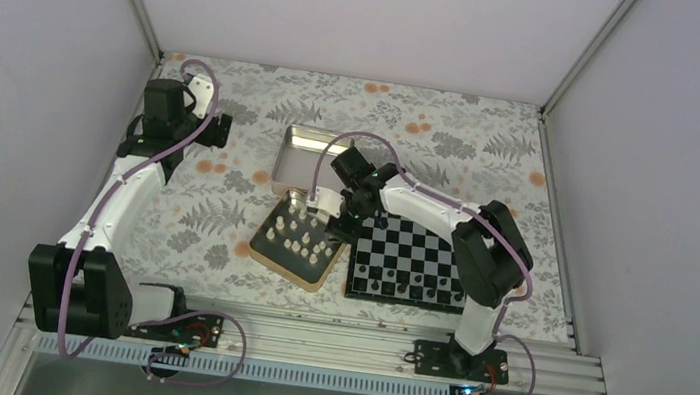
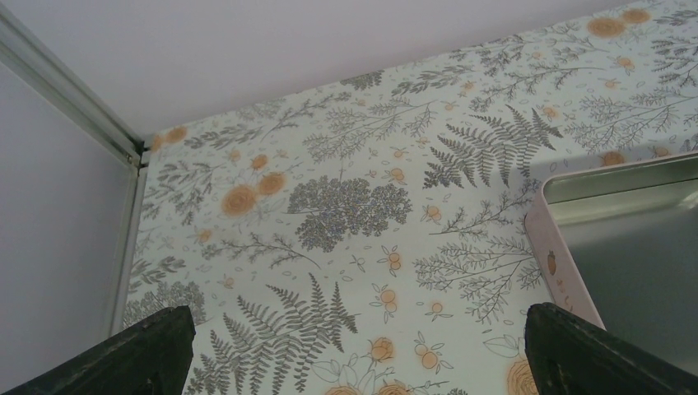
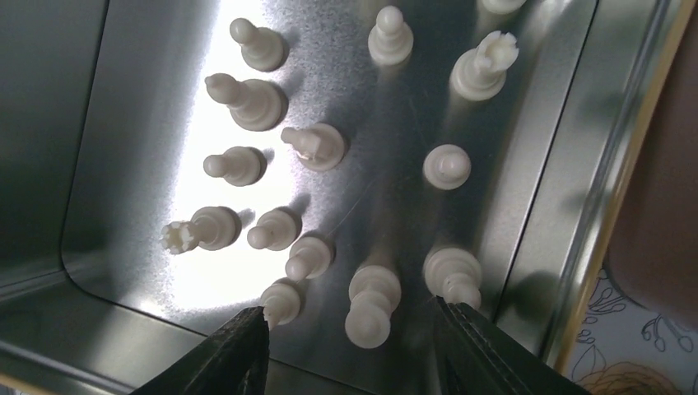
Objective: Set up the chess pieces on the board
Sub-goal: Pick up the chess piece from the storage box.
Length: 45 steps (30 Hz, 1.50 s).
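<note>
Several cream-white chess pieces stand upright in a shallow metal tin, which in the top view lies just left of the board. My right gripper hangs low over this tin, open. One white piece stands between the fingers, touching neither. The left finger is beside a pawn, and the right finger's tip overlaps another piece. My left gripper is open over the bare floral tabletop at the far left, holding nothing.
An empty metal tin lies behind the tin of white pieces, and its corner shows in the left wrist view as the empty tin. Small dark pieces stand along the board's near rows. Walls enclose the floral table on three sides.
</note>
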Available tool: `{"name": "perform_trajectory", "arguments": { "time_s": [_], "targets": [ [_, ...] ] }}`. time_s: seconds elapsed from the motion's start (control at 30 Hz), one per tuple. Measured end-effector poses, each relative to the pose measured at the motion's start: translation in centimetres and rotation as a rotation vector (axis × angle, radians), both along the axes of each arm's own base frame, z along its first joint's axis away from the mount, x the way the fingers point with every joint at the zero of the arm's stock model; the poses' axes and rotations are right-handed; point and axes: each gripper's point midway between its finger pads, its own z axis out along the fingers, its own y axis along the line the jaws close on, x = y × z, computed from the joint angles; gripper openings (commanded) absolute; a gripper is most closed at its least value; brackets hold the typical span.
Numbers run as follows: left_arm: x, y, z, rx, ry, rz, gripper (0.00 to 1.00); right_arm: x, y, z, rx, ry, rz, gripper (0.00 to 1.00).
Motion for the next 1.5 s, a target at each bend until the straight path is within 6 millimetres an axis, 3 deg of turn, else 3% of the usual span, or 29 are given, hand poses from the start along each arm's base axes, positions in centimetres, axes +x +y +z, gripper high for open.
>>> {"name": "perform_trajectory", "arguments": {
  "time_s": [0.4, 0.5, 1.03, 1.27, 1.5],
  "targets": [
    [-0.1, 0.0, -0.3, 0.002, 0.006, -0.003, 1.00, 0.4, 0.4, -0.9, -0.012, 0.014, 0.001, 0.39],
    [-0.1, 0.0, -0.5, 0.001, 0.010, -0.003, 1.00, 0.4, 0.4, -0.9, -0.012, 0.014, 0.003, 0.28],
    [-0.1, 0.0, -0.5, 0.001, 0.009, -0.003, 1.00, -0.1, 0.7, -0.5, -0.007, 0.012, 0.015, 0.05],
    [-0.1, 0.0, -0.5, 0.001, 0.008, -0.002, 1.00, 0.2, 1.1, 2.9, 0.051, -0.042, 0.016, 0.04],
    [-0.1, 0.1, -0.5, 0.003, 0.008, 0.001, 1.00, 1.6, 0.6, 9.1, 0.156, -0.138, -0.016, 0.04]
  ]
}}
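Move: The chess piece the right hand is after already stands between its open fingers, its middle about 1 cm to the left, neither ahead nor back, and 2 cm lower. From this hand, a tall white piece stands about 3 cm ahead and 1 cm left, a round-headed one 3 cm ahead and 5 cm left, and a small pawn some 4 cm back and 1 cm left. From the idle left hand the target is roughly 16 cm back, 29 cm right and 19 cm below. Down by barely 1 cm, with a nudge forward and left, the right hand settles over the white piece in the storage box, stays there while its half-open fingers close and pinch the upper part, then rises about 10 cm, fast towards the end. As it climbs, the wrist tilts some 10 degrees, swinging the fingertips out leftward and slightly forward. ##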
